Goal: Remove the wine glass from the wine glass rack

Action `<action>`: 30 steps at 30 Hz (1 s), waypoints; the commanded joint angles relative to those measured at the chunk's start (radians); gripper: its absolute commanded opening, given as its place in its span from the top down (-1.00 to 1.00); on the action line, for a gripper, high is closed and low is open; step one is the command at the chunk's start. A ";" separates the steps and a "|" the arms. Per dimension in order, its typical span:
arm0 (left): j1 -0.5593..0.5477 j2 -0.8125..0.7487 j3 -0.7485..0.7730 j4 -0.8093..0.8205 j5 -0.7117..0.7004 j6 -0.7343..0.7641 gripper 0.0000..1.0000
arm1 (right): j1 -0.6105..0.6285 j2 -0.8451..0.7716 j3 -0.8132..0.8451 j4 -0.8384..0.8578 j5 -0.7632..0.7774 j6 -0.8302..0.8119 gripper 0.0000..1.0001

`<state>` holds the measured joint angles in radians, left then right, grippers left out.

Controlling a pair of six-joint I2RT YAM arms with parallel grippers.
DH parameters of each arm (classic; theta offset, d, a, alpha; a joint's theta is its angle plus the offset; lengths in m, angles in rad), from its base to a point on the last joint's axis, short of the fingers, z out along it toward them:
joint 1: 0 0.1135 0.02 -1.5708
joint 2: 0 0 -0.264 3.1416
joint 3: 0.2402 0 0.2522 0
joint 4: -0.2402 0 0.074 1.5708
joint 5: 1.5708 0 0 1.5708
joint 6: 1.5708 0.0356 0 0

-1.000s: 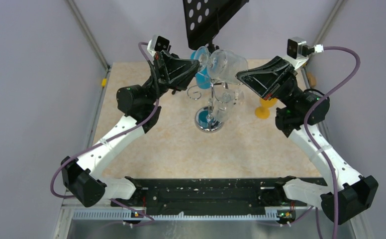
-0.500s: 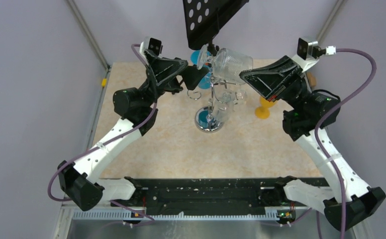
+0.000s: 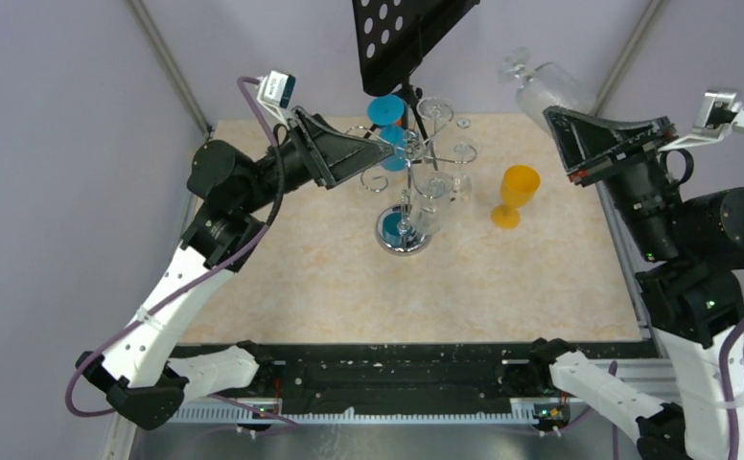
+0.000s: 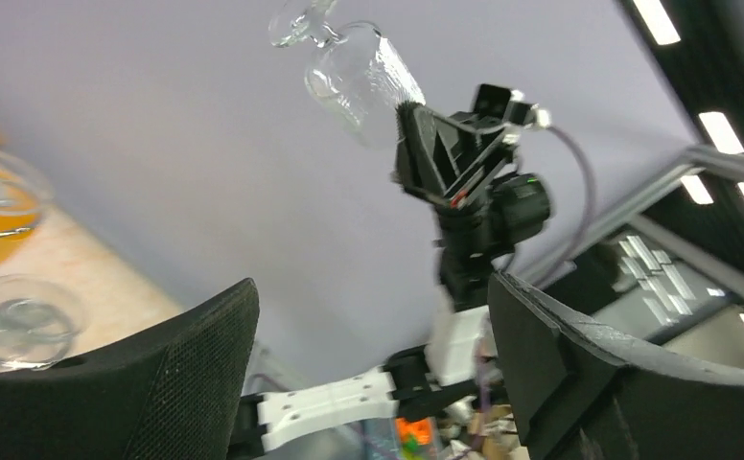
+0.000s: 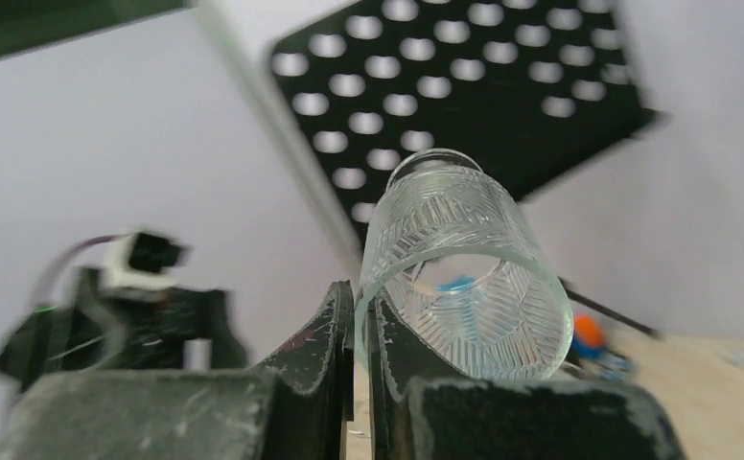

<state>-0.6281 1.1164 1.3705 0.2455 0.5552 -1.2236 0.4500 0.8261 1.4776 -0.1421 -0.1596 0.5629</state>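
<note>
The clear cut-pattern wine glass (image 3: 539, 84) is off the wine glass rack (image 3: 412, 161), held high at the back right. My right gripper (image 3: 556, 121) is shut on its rim. In the right wrist view the two fingers (image 5: 341, 331) pinch the glass wall (image 5: 464, 268), one inside and one outside. The left wrist view shows the glass (image 4: 363, 81) up in the air. My left gripper (image 3: 385, 150) is open and empty beside the rack's left arms; in the left wrist view it (image 4: 373, 287) holds nothing.
Blue glasses (image 3: 387, 110) and a clear glass (image 3: 445, 187) still hang on the rack above its mirrored base (image 3: 404, 236). An orange goblet (image 3: 515, 194) stands on the table to the right. The black perforated plate (image 3: 402, 34) hangs above the back edge.
My right gripper has carried the clear glass up and to the right, away from the rack. My left arm has drawn back a little to the left, jaws open.
</note>
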 commanded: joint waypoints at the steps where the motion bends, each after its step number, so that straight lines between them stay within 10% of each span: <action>1: 0.005 -0.019 0.134 -0.451 -0.049 0.364 -0.84 | 0.007 0.057 0.137 -0.446 0.498 -0.232 1.00; 11: 0.004 -0.004 0.174 -0.629 -0.108 0.485 -0.87 | -0.042 0.124 -0.016 -0.554 0.701 -0.248 1.00; 17: 0.004 -0.010 0.198 -0.710 -0.143 0.539 -0.87 | -0.357 0.217 -0.067 -0.633 0.446 -0.172 1.00; 30: 0.010 -0.031 0.262 -0.857 -0.245 0.648 -0.88 | -0.624 0.420 -0.243 -0.580 0.229 -0.164 1.00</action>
<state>-0.6224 1.1069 1.5860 -0.5827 0.3485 -0.6266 -0.1028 1.1999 1.2415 -0.8326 0.1673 0.3965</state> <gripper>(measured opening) 0.938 0.039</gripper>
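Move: The right hand already holds the clear wine glass by its rim, foot up; the bare table spot it is bound for lies about 12 cm ahead, 22 cm right and nearly 60 cm below. The yellow glass stands about 17 cm ahead, 9 cm right; the rack 14 cm ahead, 17 cm left. From the empty left hand, the front hanging clear glass is about 13 cm ahead, 10 cm right and 32 cm down. Down fast, with a swing to the right and forward, the right hand brings the clear glass some 37 cm lower towards the bare table right of the yellow glass, its wrist turning about 90 degrees from pointing up to slanting down, rim grip kept. The left hand, still open, sinks about 10 cm beside the rack, its fingers tipping down. ##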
